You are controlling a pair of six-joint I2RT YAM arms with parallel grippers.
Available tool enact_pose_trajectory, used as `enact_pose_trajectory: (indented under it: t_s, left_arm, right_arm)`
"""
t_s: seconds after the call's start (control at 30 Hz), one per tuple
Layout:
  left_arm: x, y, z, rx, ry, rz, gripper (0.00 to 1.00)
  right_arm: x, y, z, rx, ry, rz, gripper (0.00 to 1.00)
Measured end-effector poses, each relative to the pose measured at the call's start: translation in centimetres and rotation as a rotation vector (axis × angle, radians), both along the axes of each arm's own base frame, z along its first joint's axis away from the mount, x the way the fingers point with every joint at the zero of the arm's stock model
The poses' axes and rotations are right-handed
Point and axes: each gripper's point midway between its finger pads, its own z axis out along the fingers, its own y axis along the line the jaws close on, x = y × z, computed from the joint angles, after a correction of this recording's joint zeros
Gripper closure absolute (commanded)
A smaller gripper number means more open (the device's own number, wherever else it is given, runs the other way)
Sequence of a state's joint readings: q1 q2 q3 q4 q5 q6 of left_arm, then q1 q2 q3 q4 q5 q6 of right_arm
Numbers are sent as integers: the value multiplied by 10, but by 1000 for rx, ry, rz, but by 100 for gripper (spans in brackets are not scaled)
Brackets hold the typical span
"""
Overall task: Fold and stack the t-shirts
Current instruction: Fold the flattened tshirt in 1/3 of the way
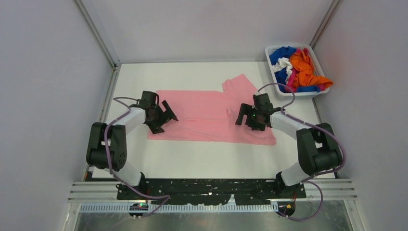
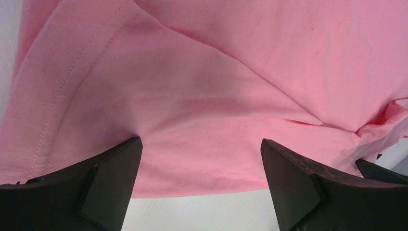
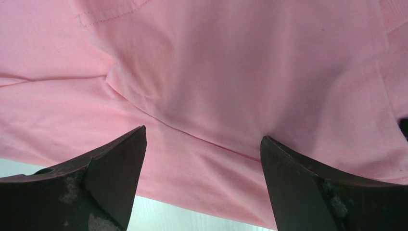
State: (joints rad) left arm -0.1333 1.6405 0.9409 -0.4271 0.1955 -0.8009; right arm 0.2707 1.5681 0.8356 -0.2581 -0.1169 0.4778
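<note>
A light pink t-shirt [image 1: 207, 115] lies spread on the white table, one sleeve sticking out toward the back right. My left gripper [image 1: 166, 118] stands open over its left end, fingertips pressing on the cloth [image 2: 202, 120] near the near hem. My right gripper [image 1: 244, 119] is open over the right part, its tips on the pink fabric [image 3: 207, 96] beside a fold line. Neither holds cloth between its fingers. More t-shirts, orange [image 1: 305, 70], blue [image 1: 280, 54] and white [image 1: 284, 64], sit heaped in the basket.
A white slotted basket [image 1: 315, 92] stands at the back right corner, a hot pink shirt [image 1: 291, 83] hanging in it. White walls close in the table on three sides. Bare table [image 1: 202, 159] lies between the shirt and the arm bases.
</note>
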Motion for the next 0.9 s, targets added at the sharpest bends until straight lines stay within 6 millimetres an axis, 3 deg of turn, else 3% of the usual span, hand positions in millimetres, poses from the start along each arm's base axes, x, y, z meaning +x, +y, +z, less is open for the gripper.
enact_pose_trajectory:
  t_s: [0.47,0.73,0.9]
  left_arm:
    - [-100,-38,0,-49,-44,-127,0]
    - [-132,-56,2,-103,-50,-147,0]
    - [-143,-64,2,-127,-46,-150,0]
  right_arm:
    - [-80,-51,-8,-114,99,-98,5]
    - [-117,-73,-12,-180,172,-152,4]
    - [-124,-81,-14,-212,198,-174,5]
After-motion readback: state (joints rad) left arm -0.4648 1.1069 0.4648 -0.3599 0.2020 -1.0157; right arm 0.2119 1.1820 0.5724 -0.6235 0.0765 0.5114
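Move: The pink t-shirt, its near part folded over, already lies under both hands' spread fingertips. Its middle is about 22 cm right and 5 cm ahead of the left hand, and some 21 cm left and 5 cm ahead of the right, a centimetre or two below both. The table's near edge runs about 28 cm straight back from either hand. From the right hand, the upper sleeve lies some 22 cm ahead and 6 cm left, the basket about 30 cm ahead and 25 cm right. Both open grippers keep their fingertips pressed down on the t-shirt's folded part and drag it flat over the table, back towards the bases and the table's near edge, and somewhat to the right: about 14 cm back for the left hand, 12 for the right, slowing late. They turn slightly clockwise, and the right also tilts some 10 degrees and sinks a little; neither closes. ##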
